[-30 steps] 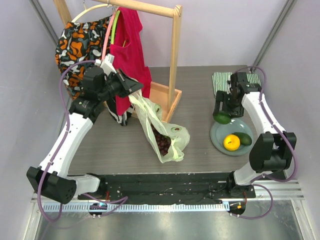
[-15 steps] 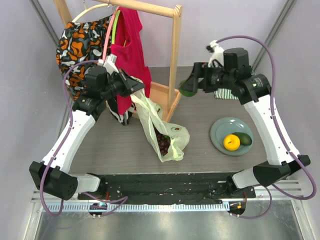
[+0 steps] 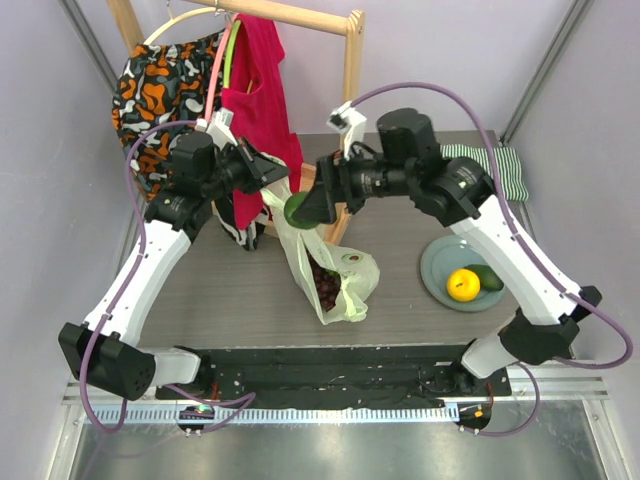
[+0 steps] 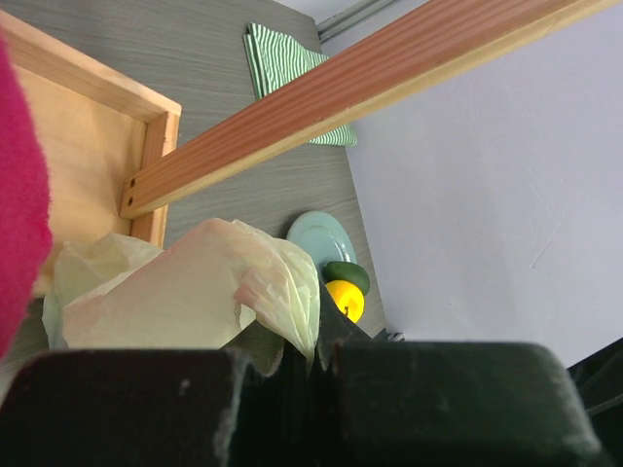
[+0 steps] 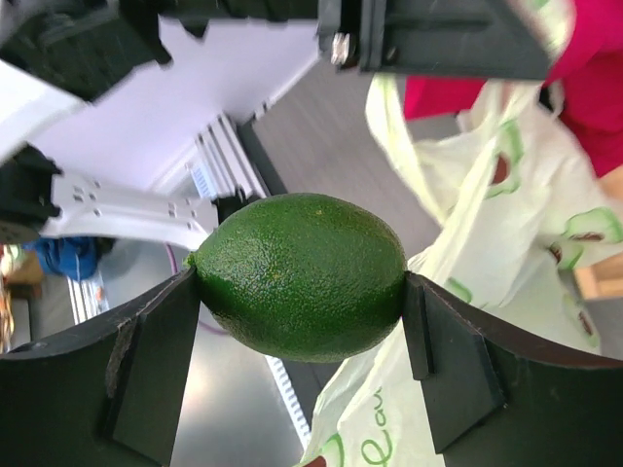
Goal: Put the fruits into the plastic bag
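My left gripper (image 3: 268, 172) is shut on the top edge of the pale-green plastic bag (image 3: 335, 268), holding it up off the table; in the left wrist view the film (image 4: 195, 292) bunches at the shut jaws. Dark grapes (image 3: 322, 285) lie inside the bag. Just above the bag's raised mouth, my right gripper (image 3: 305, 208) is shut on a green lime (image 5: 302, 275), pinched between both pads (image 5: 161, 360), with the bag (image 5: 487, 321) close behind it. On the grey plate (image 3: 438, 262) sit a yellow-orange citrus (image 3: 463, 284) and a green avocado (image 3: 489, 278).
A wooden clothes rack (image 3: 350, 100) with a red garment (image 3: 258, 90) and a patterned cloth (image 3: 160, 80) stands behind the bag. Its wooden base tray (image 3: 322, 190) lies under the right gripper. A green-and-white striped cloth (image 3: 500, 160) lies at the back right.
My right arm lifted the lime from beside the plate and swung it left across the rack post to just above the bag's mouth. The left arm and bag have stayed put.
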You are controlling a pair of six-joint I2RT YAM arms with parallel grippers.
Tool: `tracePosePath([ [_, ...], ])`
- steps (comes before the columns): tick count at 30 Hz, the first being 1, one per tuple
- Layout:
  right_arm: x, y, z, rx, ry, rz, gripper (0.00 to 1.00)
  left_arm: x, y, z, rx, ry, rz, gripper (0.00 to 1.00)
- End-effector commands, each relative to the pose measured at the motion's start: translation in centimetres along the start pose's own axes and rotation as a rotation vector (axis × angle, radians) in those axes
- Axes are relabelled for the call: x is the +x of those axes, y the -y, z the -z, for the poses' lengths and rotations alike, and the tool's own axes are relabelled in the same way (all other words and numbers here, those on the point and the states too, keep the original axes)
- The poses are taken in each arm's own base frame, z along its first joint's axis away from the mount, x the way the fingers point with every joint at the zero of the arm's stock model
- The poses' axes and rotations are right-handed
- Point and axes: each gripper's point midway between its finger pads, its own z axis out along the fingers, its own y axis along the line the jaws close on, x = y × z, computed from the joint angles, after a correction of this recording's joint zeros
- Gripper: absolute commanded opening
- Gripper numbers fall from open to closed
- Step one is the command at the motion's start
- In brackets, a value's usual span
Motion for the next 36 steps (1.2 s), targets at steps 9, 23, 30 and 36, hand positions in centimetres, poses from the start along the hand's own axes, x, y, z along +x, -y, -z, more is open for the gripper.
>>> tracePosePath([
  [9,7.2,-3.6,-2.3,0.057,-0.297,0.162,0.25,-1.2,1.6,0.8,0.036,0.035,-0.014,0.0],
  [23,14.5,2.1,-1.5,0.359,-0.573,0.197,0.23,-1.3,2.1,1.5,0.039,0.048,-0.016,0.0],
  [30,13.1,5.7,0.1,0.442,-0.499,0.058,0.22,-1.1,2.3,2.2,0.045,0.056,-0.023,0.0],
  [36,12.7,9.4,1.4,0.567,-0.459,-0.007,0.22,-0.8,2.1,2.5,0.044,0.055,-0.027,0.0],
])
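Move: Below the right hand, which already holds an avocado, the plastic bag's mouth opens some 24 cm down, 5 cm to its right and about 1 cm ahead. Inside, the grapes sit about 2 cm ahead, 3 cm right and 34 cm down; the rack's near corner is about 14 cm ahead, 5 cm right and 38 cm down. From the left hand, gripping the bag's top, the mouth lies roughly 9 cm back, 11 cm right and 18 cm below. Swinging back about 9 cm, a little left and down, the right hand then doubles back forward and to the right while still sinking, ending about 16 cm lower in the bag's mouth, seemingly against the film. The wrist tips some 40 degrees so the fingers turn from leftward to steeply down, their grip on the avocado kept. The left hand keeps pinching the bag's top, easing slightly up and back at the end. ##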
